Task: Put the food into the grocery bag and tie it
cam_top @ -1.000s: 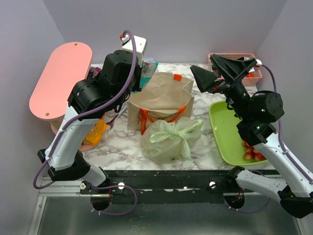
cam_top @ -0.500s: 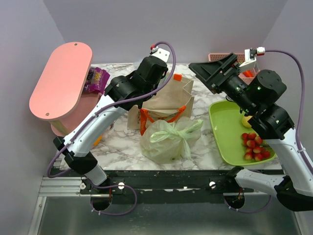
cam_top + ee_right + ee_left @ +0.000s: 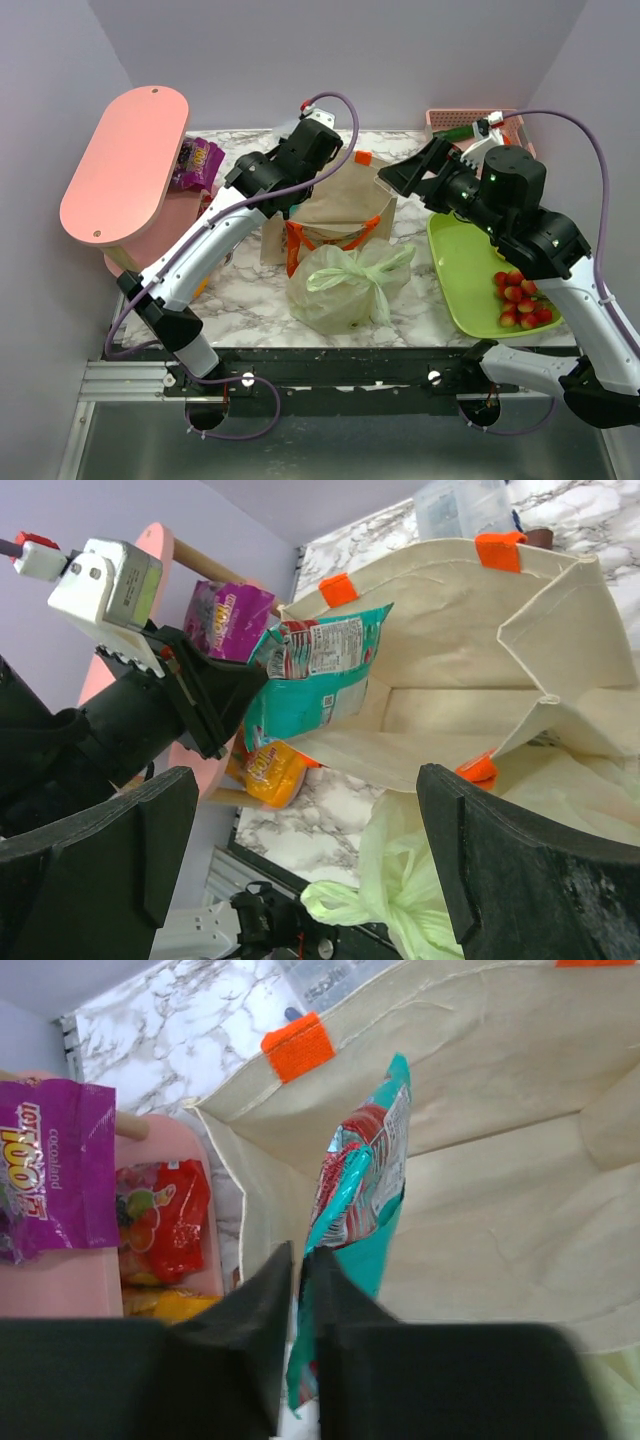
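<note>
The pale green grocery bag lies knotted at the table's front middle; it also shows in the right wrist view. The toy fruits are in view. My left gripper is shut on a teal snack packet and holds it over the open mouth of the beige tote. The right wrist view shows that packet hanging at the tote's rim. My right gripper is open and empty, above the tote's right side.
A pink oval shelf stands at the left, with a purple snack packet beside it and an orange packet below. A green tray with strawberries lies at the right. A pink basket stands at the back right.
My left arm has come down over the tote, carrying the teal packet. My right gripper has moved down and left toward the tote.
</note>
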You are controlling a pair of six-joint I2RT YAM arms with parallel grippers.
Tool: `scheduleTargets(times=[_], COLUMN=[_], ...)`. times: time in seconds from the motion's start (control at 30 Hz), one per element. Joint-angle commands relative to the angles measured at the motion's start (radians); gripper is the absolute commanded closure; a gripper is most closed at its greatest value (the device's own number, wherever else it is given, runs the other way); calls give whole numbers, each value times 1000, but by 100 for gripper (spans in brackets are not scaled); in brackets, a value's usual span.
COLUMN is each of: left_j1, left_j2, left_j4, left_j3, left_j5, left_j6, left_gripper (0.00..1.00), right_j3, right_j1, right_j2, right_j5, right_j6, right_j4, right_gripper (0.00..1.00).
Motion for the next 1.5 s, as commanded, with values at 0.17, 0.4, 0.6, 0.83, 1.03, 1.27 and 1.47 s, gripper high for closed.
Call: scheduleTargets(times=[0.17, 0.4, 0.6, 0.83, 1.03, 1.27, 1.47], left_j1=[39, 39, 65, 116, 134, 166, 223], left_j2=[-3, -82, -161, -243, -287, -302, -294], left_j4=[-91, -100, -91, -48, -5, 57, 107], left_j3=[8, -1, -91, -206, -265, -327, -355], left_j5=[-64, -94, -133, -137, -167, -214, -200], left_j6=[-108, -87, -38, 14, 61, 115, 143], left_gripper=[17, 13, 13, 13, 1, 1, 2], right_j3=[67, 111, 82, -21, -54, -87, -96], right_j1=[1, 1, 1, 1, 1, 1, 1], right_j2=[84, 182, 190, 112, 99, 73, 55], right_j5=[111, 150, 173, 160, 152, 123, 96], right_j6=[-118, -170, -245, -250, -252, -250, -255], right_j4=[-195, -313, -302, -217, -208, -185, -163], right_gripper=[0, 0, 0, 0, 0, 0, 0])
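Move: The left hand still holds the teal packet above the open cream tote, whose middle lies about 3 cm ahead, 6 cm to its right and 23 cm below. From that hand the purple packet on the pink stand is roughly 18 cm left and 9 cm ahead, the red packet 18 cm left and 3 cm ahead; the tied grocery bag is about 11 cm right and 15 cm back. For the right hand, the tote's middle lies some 12 cm left, 10 cm ahead and 32 cm down. Leftward, after a slight dip in which the left fingers open wide and let go of the teal packet over the tote: the hand lifts a little, draws back about 3 cm and sweeps some 14 cm left towards the purple packet, still open and turning counter-clockwise. The empty, open right hand sinks about 11 cm towards the tote, rolling some 25 degrees left side down. ##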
